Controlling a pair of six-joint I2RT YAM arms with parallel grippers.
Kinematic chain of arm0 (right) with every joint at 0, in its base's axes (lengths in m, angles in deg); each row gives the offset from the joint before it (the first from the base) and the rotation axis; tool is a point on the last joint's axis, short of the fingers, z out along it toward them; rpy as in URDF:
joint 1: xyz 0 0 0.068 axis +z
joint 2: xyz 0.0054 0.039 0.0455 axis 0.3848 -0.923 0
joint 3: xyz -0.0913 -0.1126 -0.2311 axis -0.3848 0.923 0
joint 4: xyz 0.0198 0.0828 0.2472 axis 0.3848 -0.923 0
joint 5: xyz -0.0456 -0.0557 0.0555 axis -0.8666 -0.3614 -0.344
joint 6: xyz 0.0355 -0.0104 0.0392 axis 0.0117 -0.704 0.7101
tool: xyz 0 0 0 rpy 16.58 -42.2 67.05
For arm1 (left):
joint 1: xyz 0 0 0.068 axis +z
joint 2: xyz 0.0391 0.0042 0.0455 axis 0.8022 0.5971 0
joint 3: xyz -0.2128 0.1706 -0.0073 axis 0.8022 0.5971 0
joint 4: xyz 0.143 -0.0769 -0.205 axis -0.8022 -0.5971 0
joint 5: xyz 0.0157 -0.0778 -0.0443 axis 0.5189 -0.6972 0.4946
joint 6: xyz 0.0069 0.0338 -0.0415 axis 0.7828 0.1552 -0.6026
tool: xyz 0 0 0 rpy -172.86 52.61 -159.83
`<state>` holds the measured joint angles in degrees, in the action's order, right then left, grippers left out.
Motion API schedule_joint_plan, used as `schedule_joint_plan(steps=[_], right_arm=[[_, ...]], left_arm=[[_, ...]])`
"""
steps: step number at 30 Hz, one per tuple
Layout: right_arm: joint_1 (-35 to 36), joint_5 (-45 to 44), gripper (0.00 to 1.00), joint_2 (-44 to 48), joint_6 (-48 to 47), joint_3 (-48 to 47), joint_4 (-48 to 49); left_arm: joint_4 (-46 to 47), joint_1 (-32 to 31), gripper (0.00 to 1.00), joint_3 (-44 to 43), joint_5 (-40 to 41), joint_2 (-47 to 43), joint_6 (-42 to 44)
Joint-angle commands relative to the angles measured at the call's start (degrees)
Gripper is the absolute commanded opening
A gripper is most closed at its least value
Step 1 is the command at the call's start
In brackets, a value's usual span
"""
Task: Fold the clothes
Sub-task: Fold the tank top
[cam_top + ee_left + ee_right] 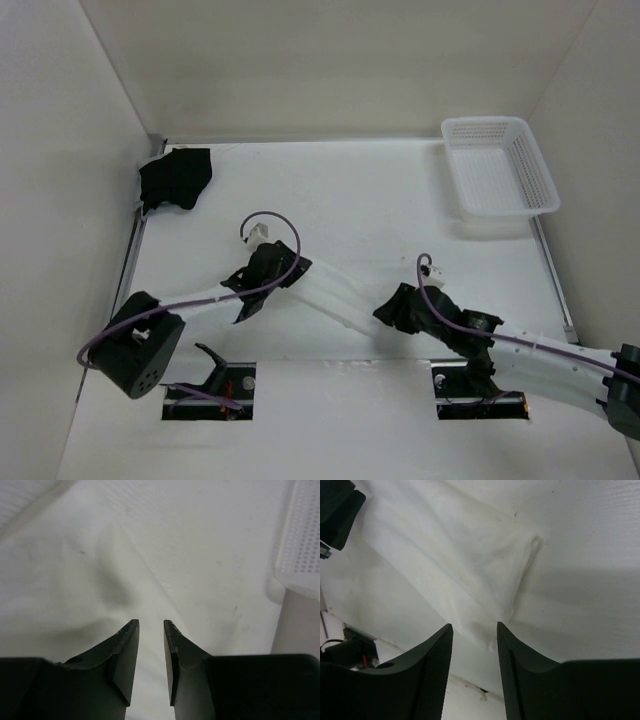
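The clothes (340,297) lie as a long, narrow band of white fabric on the white table, running diagonally between my two grippers. My left gripper (290,272) is at the band's upper-left end. In the left wrist view its jaws (151,625) stand a little apart over wrinkled white cloth (65,595), with nothing pinched between them. My right gripper (387,315) is at the lower-right end. In the right wrist view it (474,627) stands open just above the cloth's folded corner (470,565), not touching it.
A white mesh basket (545,190) sits at the back right, also at the right edge of the left wrist view (300,535). A black cloth (176,178) lies bunched in the back left corner. Two slots (210,385) are cut near the table's front edge.
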<state>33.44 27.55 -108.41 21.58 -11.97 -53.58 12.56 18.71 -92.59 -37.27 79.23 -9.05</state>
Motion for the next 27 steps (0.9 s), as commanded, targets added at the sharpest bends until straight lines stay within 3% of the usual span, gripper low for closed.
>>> schedule_joint_plan(steps=[1, 8, 12, 16, 19, 21, 27], right_arm=[[-1.53, -1.1, 0.48, 2.68, 2.19, 1.06, -3.99], [-3.21, 1.11, 0.49, -6.62, 4.83, 2.39, 1.01], [-2.95, 0.93, 0.47, -11.63, 6.15, 1.6, 5.67], [-3.03, 1.46, 0.37, -17.78, 6.77, 2.12, 13.31], [-3.21, 1.99, 0.19, -20.25, 7.03, 2.48, 18.06], [-3.3, 1.02, 0.08, -19.39, 6.95, 2.48, 18.34], [-3.3, -3.02, 0.05, -2.62, 5.63, 0.72, 2.03]], left_arm=[[0.35, -3.72, 0.26, -1.01, 1.34, -6.89, 2.8], [-1.07, -15.32, 0.26, -1.1, 5.74, -3.48, 2.72], [-0.28, -18.75, 0.26, -0.22, 7.5, -1.18, 2.28], [-0.19, -19.64, 0.26, 1.53, 9.0, -0.57, 1.4], [0.42, -19.99, 0.25, 1.98, 9.62, 2.06, 0.87], [0.86, -20.6, 0.25, 2.07, 9.18, 3.91, 0.0], [1.57, -29.56, 0.24, -2.4, 8.48, 9.09, -3.26]])
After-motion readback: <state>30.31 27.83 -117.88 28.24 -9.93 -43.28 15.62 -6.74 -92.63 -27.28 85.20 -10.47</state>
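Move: The right gripper is open just short of the tank top's near right corner, which lies about 2 cm ahead, 2 cm left and 4 cm below; the far right corner is some 6 cm ahead and level sideways, and the left gripper hovers about 11 cm ahead and 17 cm left. From the left gripper, the right part of the cloth lies roughly 9 cm back, 9 cm right and 4 cm below, its near right corner about 13 cm back and 14 cm right. Lower the right gripper about 3.5 cm onto the tank top's near right corner, easing forward and left, close the fingers to pinch it, and start lifting. Meanwhile hop the left gripper up, back and right, then down onto the cloth's right part beside the right gripper, around 12 cm in all, ending with a low slide back and right, its opening unchanged and wrist turning some 15 degrees clockwise. ##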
